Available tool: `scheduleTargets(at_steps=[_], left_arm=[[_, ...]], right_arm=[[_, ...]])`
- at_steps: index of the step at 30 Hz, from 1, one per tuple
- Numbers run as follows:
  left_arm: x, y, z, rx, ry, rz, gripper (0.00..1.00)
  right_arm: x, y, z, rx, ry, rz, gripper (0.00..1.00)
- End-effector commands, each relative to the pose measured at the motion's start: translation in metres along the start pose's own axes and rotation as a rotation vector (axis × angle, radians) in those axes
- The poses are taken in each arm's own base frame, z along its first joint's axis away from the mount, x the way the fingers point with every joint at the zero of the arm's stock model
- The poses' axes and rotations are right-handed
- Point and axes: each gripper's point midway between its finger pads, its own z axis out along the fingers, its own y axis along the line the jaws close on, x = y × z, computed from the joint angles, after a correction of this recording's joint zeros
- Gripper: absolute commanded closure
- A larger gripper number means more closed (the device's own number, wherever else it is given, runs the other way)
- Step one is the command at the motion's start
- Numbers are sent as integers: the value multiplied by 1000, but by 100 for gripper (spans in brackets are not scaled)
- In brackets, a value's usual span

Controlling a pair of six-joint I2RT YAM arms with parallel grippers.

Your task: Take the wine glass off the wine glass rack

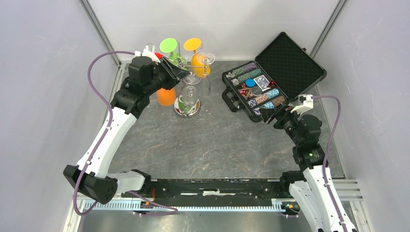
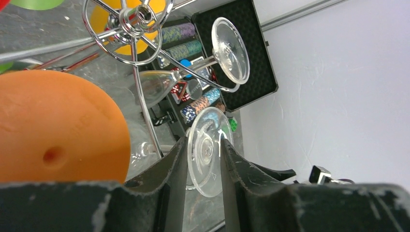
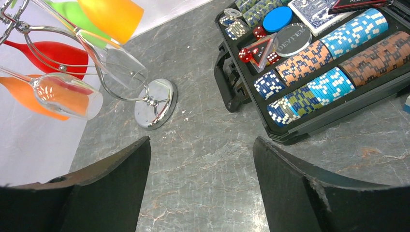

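The wine glass rack [image 2: 140, 17] is a chrome wire stand with curled arms; its round base [image 3: 155, 102] rests on the grey table. A clear wine glass [image 2: 207, 150] hangs upside down from it, the round foot toward me in the left wrist view. My left gripper [image 2: 203, 141] reaches in at the rack's top [image 1: 181, 72], jaws narrowed, one finger on each side of that foot. The stem runs off behind the left finger. My right gripper [image 3: 202, 140] hovers wide open over bare table near the case [image 1: 270, 115], holding nothing.
More glasses hang on the rack: an orange one [image 2: 53, 125] close beside my left fingers, a second clear one [image 2: 231, 50], plus green [image 1: 168, 45], red [image 3: 58, 53] and yellow-orange [image 1: 192, 44] ones. An open black poker-chip case [image 1: 270, 82] lies at the back right.
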Motion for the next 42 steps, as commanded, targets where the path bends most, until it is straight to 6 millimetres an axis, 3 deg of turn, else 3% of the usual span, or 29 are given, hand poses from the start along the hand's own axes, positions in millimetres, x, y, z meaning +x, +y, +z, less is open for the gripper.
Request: scheduleTargets(at_steps=[1,8,13,29,36,42], left_arm=[[-3,-28,-18,115,4,-61,67],[-4,-23,-21,118,-3,-99,80],[-8,-19,-22,115,-12,-104,98],[-16,-37,-51,220,-47,-142,98],[-36,-24,-50,181,-139,-125,98],[-46,-20,-35,191,-171,-145,98]], right_arm=[[-17,15,-3,-47,-49,-9,18],[-17,15,-4,-48,-52,-7,20],[-18,15,-4,-46,-55,-4,20],[-19,15,-6,-39,-62,14,21],[-20,15,-6,-37,-68,18,21],[-18,14,-5,-35,-62,15,20]])
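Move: Between the left hand's slightly open fingers already sits the foot of the front clear glass, its centre about 1 cm back and 1 cm right of the hand, level with it. At much the same height, the orange glass's foot lies some 8 cm left and 1 cm back; the other clear glass's foot about 5 cm ahead and 6 cm right. From the right hand, the front clear glass's foot lies roughly 8 cm ahead, 29 cm left and 12 cm higher. Closing almost fully, the left fingers pinch the thin foot of the front clear glass while the hand eases about 1 cm back. Keeping that pinch, the hand draws further back and rises some 2 cm, then swings left towards the orange glass, coming slightly forward again, for about 3 cm leftward in all. Its left side dips about 10 degrees on the way. ##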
